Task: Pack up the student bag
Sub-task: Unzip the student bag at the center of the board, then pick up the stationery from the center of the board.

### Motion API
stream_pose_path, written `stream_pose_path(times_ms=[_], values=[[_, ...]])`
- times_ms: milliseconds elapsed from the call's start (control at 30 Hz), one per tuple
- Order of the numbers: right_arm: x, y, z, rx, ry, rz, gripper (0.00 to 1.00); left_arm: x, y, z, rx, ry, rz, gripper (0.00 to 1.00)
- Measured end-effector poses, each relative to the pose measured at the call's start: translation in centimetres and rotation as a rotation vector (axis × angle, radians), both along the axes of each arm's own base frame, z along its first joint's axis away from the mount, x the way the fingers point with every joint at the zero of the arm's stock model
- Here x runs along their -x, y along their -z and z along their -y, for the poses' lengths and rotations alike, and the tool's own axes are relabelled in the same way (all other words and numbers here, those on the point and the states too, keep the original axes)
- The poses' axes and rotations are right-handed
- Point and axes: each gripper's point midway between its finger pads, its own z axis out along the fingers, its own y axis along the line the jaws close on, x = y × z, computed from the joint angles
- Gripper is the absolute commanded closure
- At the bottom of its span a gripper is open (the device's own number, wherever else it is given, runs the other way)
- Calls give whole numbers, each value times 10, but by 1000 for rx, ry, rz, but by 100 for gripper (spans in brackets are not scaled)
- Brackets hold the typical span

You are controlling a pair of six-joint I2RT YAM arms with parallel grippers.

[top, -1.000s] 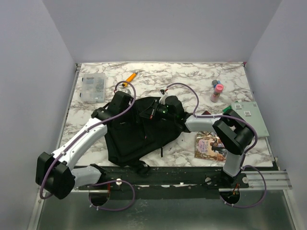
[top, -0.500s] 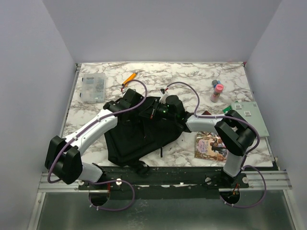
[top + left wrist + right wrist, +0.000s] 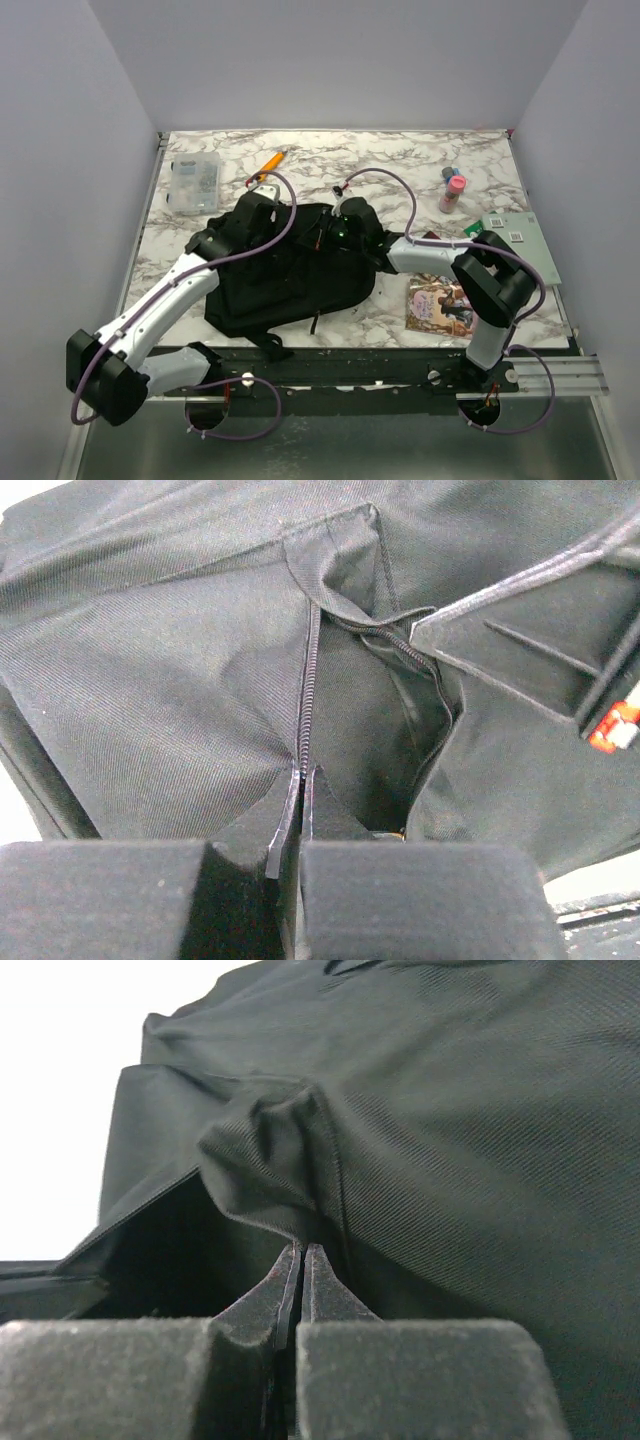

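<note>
The student bag [image 3: 285, 280] is a big black backpack lying flat in the middle of the marble table. My left gripper [image 3: 280, 222] reaches onto its upper left part. In the left wrist view that gripper [image 3: 302, 780] is shut on the bag's zipper seam [image 3: 306, 690], beside a partly open zip gap [image 3: 395, 730]. From the right, my right gripper [image 3: 320, 235] meets the bag's top edge. Seen from the right wrist, it [image 3: 303, 1255] is shut on a raised fold of bag fabric [image 3: 275, 1155], with a dark opening to the left.
A clear plastic box [image 3: 193, 183] and an orange pen [image 3: 270, 161] lie at the back left. A pink bottle [image 3: 452, 193] stands at the back right. A green board [image 3: 522, 240] and a picture book [image 3: 437, 305] lie right of the bag.
The left gripper has closed on the bag's zipper seam. The bag's lower part has slid slightly left. The right gripper kept its hold.
</note>
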Motion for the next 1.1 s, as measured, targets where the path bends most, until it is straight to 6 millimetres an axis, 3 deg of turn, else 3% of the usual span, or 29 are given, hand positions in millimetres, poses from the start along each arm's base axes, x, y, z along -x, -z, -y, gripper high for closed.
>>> stream_pose_path(times_ms=[300, 467, 567, 767, 933, 1033, 1100], values=[[-2, 36, -6, 90, -47, -15, 98, 4, 5, -3, 21, 53, 72, 100], [0, 40, -7, 119, -66, -10, 85, 2, 12, 2, 30, 67, 47, 100], [-1, 35, -6, 153, -84, 5, 71, 2, 13, 3, 35, 71, 41, 100], [0, 8, 13, 237, -67, 66, 48, 0, 17, 5, 37, 75, 19, 100], [-12, -44, 39, 310, 18, 195, 37, 0, 19, 6, 40, 79, 6, 100], [-28, -74, 62, 380, 109, 274, 33, -1, 20, 6, 37, 76, 0, 100], [-43, -86, 89, 446, 186, 315, 32, -1, 20, 5, 39, 75, -1, 100]])
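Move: The left fingers are already shut on the pocket's zipper, apparently at its pull; the zip's far corner lies about 7 cm ahead, 3 cm right and slightly below. The right fingers already pinch the pocket's loose edge, with the zip pull some 4 cm back, 9 cm left and slightly above them. From the right hand, the bag's rounded right end is about 9 cm back, 15 cm right and 4 cm lower, the orange pen 18 cm ahead, 10 cm left and 6 cm lower. Still pinching the pocket edge at first, the right hand sinks about 4 cm, opens its fingers to let go, then climbs about 12 cm while sweeping right and forward away from the pocket, tilting some 30 degrees. The left hand keeps its shut grip on the zipper and settles about 2 cm lower. ##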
